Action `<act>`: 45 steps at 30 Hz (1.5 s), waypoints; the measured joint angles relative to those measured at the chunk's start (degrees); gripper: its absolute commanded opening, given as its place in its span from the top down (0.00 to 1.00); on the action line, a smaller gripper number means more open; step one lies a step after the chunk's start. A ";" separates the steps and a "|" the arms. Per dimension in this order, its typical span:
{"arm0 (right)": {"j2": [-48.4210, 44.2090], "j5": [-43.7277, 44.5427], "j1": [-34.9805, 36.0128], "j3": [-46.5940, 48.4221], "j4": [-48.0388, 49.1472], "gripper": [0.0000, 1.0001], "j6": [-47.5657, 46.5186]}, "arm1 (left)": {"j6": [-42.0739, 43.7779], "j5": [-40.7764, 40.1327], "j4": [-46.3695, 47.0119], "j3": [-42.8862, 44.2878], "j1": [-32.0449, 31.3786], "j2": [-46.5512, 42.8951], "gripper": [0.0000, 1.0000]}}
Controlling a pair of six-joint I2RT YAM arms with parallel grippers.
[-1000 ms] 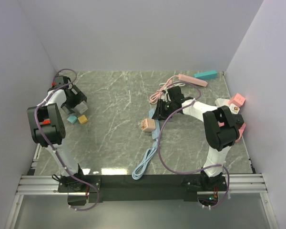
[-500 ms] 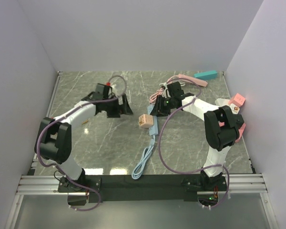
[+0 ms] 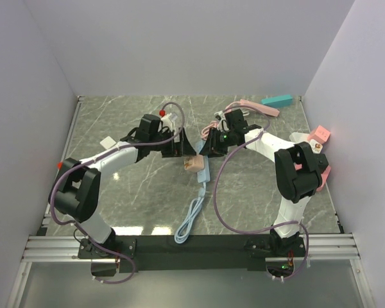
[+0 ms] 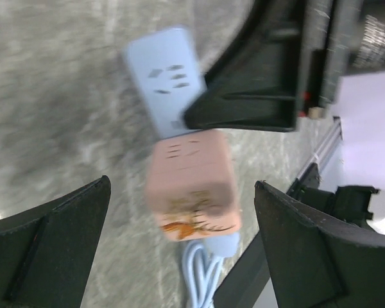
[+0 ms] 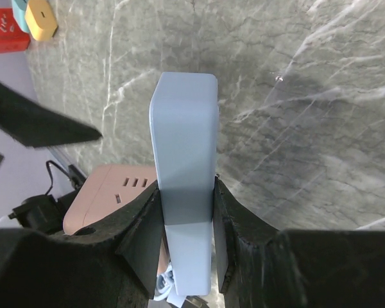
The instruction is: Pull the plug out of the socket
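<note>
A pink cube plug sits plugged into a light-blue socket strip at the table's middle. My right gripper is shut on the strip's far end. In the right wrist view the strip stands on edge, clamped between the fingers of the right gripper, with the plug on its left. My left gripper hovers open just left of the plug. In the left wrist view the plug lies blurred between the wide fingers of the left gripper, touching neither.
The strip's blue cable coils toward the near edge. At the back lie a pink strip with its cable and a teal block. A pink cube sits far right, a white piece at the left.
My left arm has swung from the table's left side to the middle, ending open beside the plug. The strip and plug have shifted slightly left and back in the right gripper.
</note>
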 measured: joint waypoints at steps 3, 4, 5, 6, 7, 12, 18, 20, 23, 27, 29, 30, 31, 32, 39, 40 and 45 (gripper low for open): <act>0.37 -0.57 0.00 0.09 0.26 1.00 0.61 | -1.05 0.74 3.06 -0.83 -2.10 -0.02 0.01; 0.57 -0.81 0.00 0.09 0.46 1.00 0.90 | -1.22 0.79 4.24 -1.55 -2.84 -0.11 0.01; 0.72 -1.03 0.00 0.09 0.39 1.00 1.03 | -1.36 0.74 4.79 -2.16 -3.30 -0.13 0.01; 0.79 -1.36 0.00 0.09 0.33 1.00 1.22 | -1.49 0.72 5.18 -2.73 -3.69 -0.13 0.01; 0.81 -1.77 0.00 0.09 0.55 1.00 1.62 | -1.64 0.74 5.22 -3.08 -3.96 -0.11 0.01; 0.81 -3.98 0.00 0.09 3.45 1.00 4.04 | -1.53 -1.05 4.90 -3.17 -5.09 -0.07 0.06; 0.81 -4.61 0.02 0.07 4.81 1.00 4.70 | -2.97 -2.62 4.35 -3.15 -5.40 0.57 0.83; 0.81 -3.78 0.04 0.07 4.46 1.00 4.44 | -3.19 -2.56 4.35 -2.80 -5.35 1.09 0.99; 0.81 -2.29 0.09 0.35 3.17 1.00 3.96 | -3.13 -3.32 2.51 -1.86 -5.60 1.20 1.00; 0.83 1.31 0.66 1.77 0.42 1.00 3.67 | -2.60 -4.66 -0.63 -0.44 -5.53 0.98 1.00; 0.83 2.05 0.87 2.05 0.13 1.00 3.89 | -2.23 -4.94 -1.86 -0.15 -5.03 0.39 1.00; 0.83 2.08 0.87 2.08 0.17 1.00 4.17 | -1.95 -4.98 -2.75 -0.13 -4.48 -0.15 1.00; 0.83 3.37 0.87 2.08 0.07 1.00 3.69 | -1.81 -4.68 -3.56 -0.13 -3.74 -0.76 1.00; 0.85 6.14 0.66 1.79 -0.52 1.00 2.82 | -1.51 -4.07 -4.83 -0.13 -2.25 -2.12 1.00; 2.56 11.93 -4.31 -1.09 -2.08 1.00 1.03 | -0.13 -0.17 -6.73 1.49 12.72 -11.21 1.00; 2.51 11.54 -4.55 -1.31 -1.81 1.00 1.14 | 0.37 -0.44 -7.13 2.01 13.86 -11.50 1.00; 1.27 7.65 -6.14 -3.41 1.70 1.00 2.71 | 2.38 -5.35 -10.05 3.15 20.61 -9.90 1.00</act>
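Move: The pink plug sits about 3 cm back, 4 cm to the right and 3 cm below the open left gripper. The middle of the blue socket strip under it is some 4 cm back, 7 cm right and 6 cm below that gripper. From the right hand, which already grips the strip's far end, the plug is about 5 cm back and 4 cm left, level in height. The pink cord lies roughly 11 cm ahead of the left gripper, 12 cm right and 12 cm below. Bring the left gripper back and right, then slightly down, about 4 cm in all, and pinch the pink plug between its fingers. With the right hand keeping its grip on the blue strip, pull left, up and forward, some 20 cm, turning roughly 25 degrees counter-clockwise. Let the right hand, still holding the strip, swing about 6 cm right and 5 cm down as the pull ends. ##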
